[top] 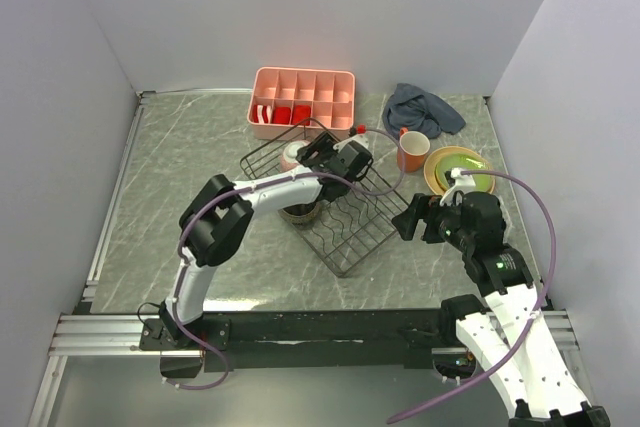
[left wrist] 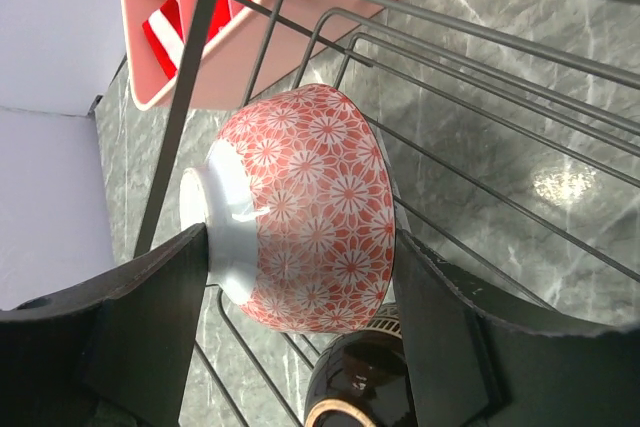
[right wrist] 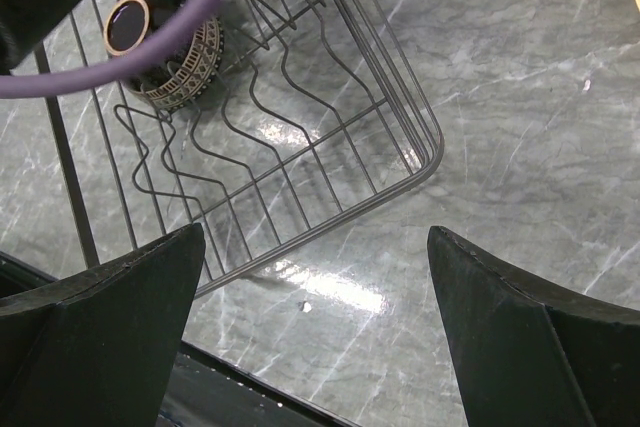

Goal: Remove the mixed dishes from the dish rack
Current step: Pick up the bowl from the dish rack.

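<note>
The black wire dish rack [top: 345, 222] sits mid-table. Inside it, a pinkish floral bowl [left wrist: 310, 207] lies upside down at the far end [top: 291, 155]. My left gripper [left wrist: 300, 287] straddles it, one finger on the white foot and the other on the rim, shut on it. A dark-brown bowl [left wrist: 365, 387] lies just below it in the rack [top: 300, 213]. My right gripper [top: 415, 219] hovers open by the rack's right corner [right wrist: 400, 187], holding nothing. An orange mug [top: 412, 151] and stacked plates [top: 458, 169] stand on the table to the right.
A pink compartment tray [top: 303, 99] with red-white items stands behind the rack, close to the bowl [left wrist: 230, 57]. A grey cloth [top: 422, 107] lies at the back right. White walls enclose the table on three sides.
</note>
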### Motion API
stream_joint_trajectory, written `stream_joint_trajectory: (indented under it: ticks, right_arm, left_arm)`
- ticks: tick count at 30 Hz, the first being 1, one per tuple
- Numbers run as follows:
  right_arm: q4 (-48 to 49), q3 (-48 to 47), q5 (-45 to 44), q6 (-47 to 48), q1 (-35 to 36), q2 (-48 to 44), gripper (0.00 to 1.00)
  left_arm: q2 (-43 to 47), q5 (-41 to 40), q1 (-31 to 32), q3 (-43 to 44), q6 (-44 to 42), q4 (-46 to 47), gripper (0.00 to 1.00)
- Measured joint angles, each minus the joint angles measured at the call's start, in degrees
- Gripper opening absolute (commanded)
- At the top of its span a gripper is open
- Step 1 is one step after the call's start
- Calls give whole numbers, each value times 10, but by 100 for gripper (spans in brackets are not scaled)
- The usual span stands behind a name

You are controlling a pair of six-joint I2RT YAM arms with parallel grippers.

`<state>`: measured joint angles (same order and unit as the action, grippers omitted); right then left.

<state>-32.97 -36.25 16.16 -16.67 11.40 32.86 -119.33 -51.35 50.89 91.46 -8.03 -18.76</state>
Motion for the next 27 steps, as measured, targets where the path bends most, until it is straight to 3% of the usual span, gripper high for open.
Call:
stream_joint_trajectory:
  ticks: [16, 27]
  right_arm:
    - [0, 0, 9, -3, 1, -12, 100]
    - [58, 1, 63, -38, 1, 2, 100]
  left_arm:
    - [77, 90, -31, 2, 132, -78, 34]
    - [176, 223, -102, 2, 243, -100, 36]
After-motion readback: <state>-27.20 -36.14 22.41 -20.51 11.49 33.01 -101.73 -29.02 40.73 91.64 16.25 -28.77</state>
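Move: The patterned bowl is already between the left fingers, practically at the hand point, over the far left part of the rack. From there the black bowl sits about 10 cm back, straight behind and some 8 cm lower; the rack's middle is about 6 cm back, 7 to the right and 9 down; the pink tray is some 20 cm straight ahead, 9 cm lower. From the right hand, the patterned bowl lies roughly 20 cm ahead, 26 to the left and 5 below. Keep the left fingers shut on the patterned bowl and raise it about 9 cm, slowly at first, then faster, away from the rack and the black bowl, easing some 3 cm left. Roll the wrist about 35 degrees as it climbs, left side dropping. Late on, start the open, empty right hand about 2 cm up and 2 cm left, towards the rack. ##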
